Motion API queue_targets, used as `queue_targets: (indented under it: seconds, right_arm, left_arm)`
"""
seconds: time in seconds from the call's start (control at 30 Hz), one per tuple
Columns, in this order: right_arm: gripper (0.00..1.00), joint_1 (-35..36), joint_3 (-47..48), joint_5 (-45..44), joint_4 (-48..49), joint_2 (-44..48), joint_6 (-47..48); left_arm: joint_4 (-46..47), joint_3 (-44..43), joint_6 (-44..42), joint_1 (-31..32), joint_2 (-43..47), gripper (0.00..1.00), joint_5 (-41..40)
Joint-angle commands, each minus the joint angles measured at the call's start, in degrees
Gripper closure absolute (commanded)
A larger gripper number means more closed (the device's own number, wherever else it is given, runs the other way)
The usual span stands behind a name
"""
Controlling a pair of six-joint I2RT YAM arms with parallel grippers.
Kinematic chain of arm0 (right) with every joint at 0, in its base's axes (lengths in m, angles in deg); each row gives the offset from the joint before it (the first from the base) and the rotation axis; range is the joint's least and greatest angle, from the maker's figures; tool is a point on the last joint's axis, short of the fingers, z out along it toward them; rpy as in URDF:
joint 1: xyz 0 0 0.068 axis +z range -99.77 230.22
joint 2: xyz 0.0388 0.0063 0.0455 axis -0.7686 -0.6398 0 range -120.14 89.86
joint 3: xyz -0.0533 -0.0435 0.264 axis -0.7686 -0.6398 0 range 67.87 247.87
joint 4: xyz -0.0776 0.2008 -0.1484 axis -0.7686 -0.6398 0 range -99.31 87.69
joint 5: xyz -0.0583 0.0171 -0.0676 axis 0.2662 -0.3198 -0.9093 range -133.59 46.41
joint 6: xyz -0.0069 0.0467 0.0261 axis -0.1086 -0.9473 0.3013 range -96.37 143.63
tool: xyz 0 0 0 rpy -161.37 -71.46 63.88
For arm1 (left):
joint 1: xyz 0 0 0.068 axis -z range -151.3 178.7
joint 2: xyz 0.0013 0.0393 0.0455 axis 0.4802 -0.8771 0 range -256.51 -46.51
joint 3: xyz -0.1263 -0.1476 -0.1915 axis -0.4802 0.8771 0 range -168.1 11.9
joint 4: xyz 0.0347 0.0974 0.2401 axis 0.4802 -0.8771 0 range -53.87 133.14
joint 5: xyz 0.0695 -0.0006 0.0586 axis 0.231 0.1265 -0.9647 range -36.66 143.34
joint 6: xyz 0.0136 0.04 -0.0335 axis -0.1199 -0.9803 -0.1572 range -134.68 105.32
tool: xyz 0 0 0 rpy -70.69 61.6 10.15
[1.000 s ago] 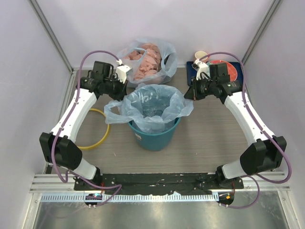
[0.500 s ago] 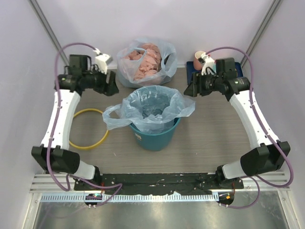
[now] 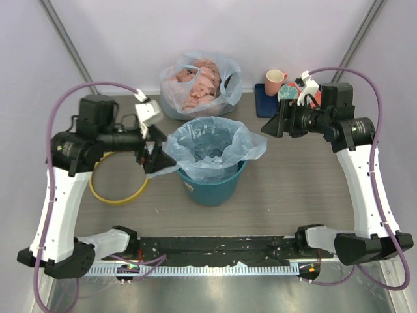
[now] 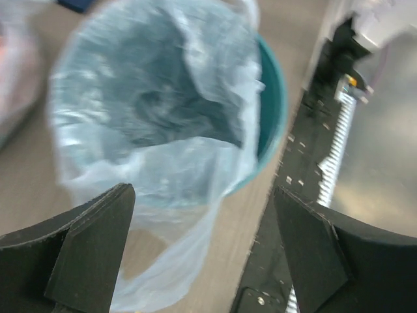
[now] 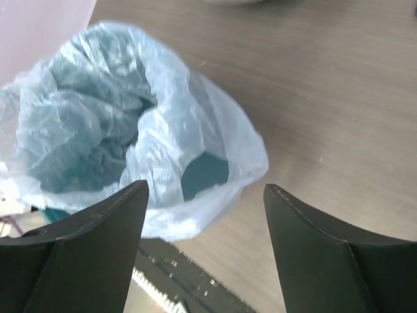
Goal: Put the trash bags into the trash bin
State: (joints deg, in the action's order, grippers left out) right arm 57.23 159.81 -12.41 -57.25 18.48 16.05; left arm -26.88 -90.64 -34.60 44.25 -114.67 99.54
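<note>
The teal trash bin [image 3: 212, 184] stands mid-table. The light-blue trash bag [image 3: 210, 143] lines it, its edges draped out over the rim on both sides. My left gripper [image 3: 155, 151] is open and empty just left of the bin, beside the bag's left flap. My right gripper [image 3: 273, 124] is open and empty, raised to the right of the bin. In the left wrist view the bag [image 4: 156, 111] fills the bin [image 4: 277, 104], ahead of the open gripper [image 4: 202, 251]. In the right wrist view the bag [image 5: 130, 137] lies below the open gripper [image 5: 205, 244].
A yellow ring [image 3: 116, 194] lies flat on the table left of the bin. A clear bag of pink lumps [image 3: 199, 83] sits behind the bin. A pink mug [image 3: 274, 80] and a dark blue mat [image 3: 266, 101] are at the back right.
My left arm has swung from the back left down to the bin's left side. My right arm has lifted and drawn back to the right. The bag stays draped in the bin.
</note>
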Motion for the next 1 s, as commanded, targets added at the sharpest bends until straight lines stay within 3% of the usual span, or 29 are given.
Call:
queue_targets:
  seconds: [0.0,0.23,0.33,0.37,0.43,0.47,0.5,0.57,0.6,0.63,0.77,0.97]
  right_arm:
    - [0.21,-0.06,-4.66,2.92,-4.04,2.29,-3.59]
    - [0.23,-0.15,-9.94,10.03,-2.46,0.89,-7.54]
    - [0.32,-0.06,-10.29,12.76,-2.46,0.71,-7.46]
    - [0.35,-0.06,-10.64,13.38,-2.63,0.88,-7.54]
    - [0.45,-0.06,-11.52,15.66,-2.63,1.85,-8.16]
    - [0.49,-0.06,-12.57,16.19,-2.63,2.11,-8.25]
    - [0.62,-0.06,-13.10,16.54,-2.63,2.38,-8.33]
    - [0.77,-0.15,-13.63,16.63,-3.24,2.91,-7.29]
    - [0.85,0.02,-13.54,16.63,-3.68,2.99,-6.93]
    - [0.99,-0.15,-13.72,16.63,-4.21,3.08,-6.58]
    - [0.99,-0.06,-15.56,16.37,-4.39,4.13,-6.23]
    - [0.99,0.03,-21.53,13.75,-4.13,6.60,-2.89]
  left_arm:
    - [0.40,5.68,2.43,10.10,-0.40,0.07,-4.52]
    - [-0.20,6.04,1.82,13.89,-3.20,0.13,-8.31]
    - [-3.62,5.69,-1.16,15.38,-3.38,0.28,-6.74]
    - [-5.37,5.69,-1.87,15.56,-3.12,0.39,-5.17]
    - [-6.79,6.12,-4.50,15.47,-1.72,0.50,-3.57]
    - [-7.75,6.56,-5.38,15.47,-1.02,0.62,-3.05]
    - [-8.29,6.91,-7.30,15.47,0.47,0.68,-1.91]
    - [-8.99,9.19,-8.99,15.56,2.32,0.85,-1.63]
    - [-8.91,10.33,-9.43,15.65,3.81,0.88,-1.63]
    - [-8.99,12.61,-9.78,15.82,4.61,0.92,-1.29]
    - [-8.91,19.03,-12.41,17.67,7.16,1.00,-1.54]
    - [-4.35,30.54,-15.06,21.53,11.03,1.00,-6.02]
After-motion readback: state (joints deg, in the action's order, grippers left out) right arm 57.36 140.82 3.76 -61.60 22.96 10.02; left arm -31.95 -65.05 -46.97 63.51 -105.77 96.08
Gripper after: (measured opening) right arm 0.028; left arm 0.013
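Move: The trash bag's loose left rim hangs some 5 cm back, 3 cm right and 7 cm below the left hand. Its right rim is about 5 cm back, 3 cm left and 7 cm below the right hand. The trash bin's middle is roughly 3 cm ahead, 11 cm right and 27 cm below the left hand; the yellow ring lies about 5 cm ahead, 17 cm left and 39 cm below that hand. The bag's two loose rims are each pinched afresh as both open hands sink and draw back, the left also going right and the right leftward. Once shut, the left pulls its rim on, back and down, about 10 cm back and 12 cm down in all, turning clockwise; the right, tilting about 25 degrees downward, travels some 8 cm each way. ##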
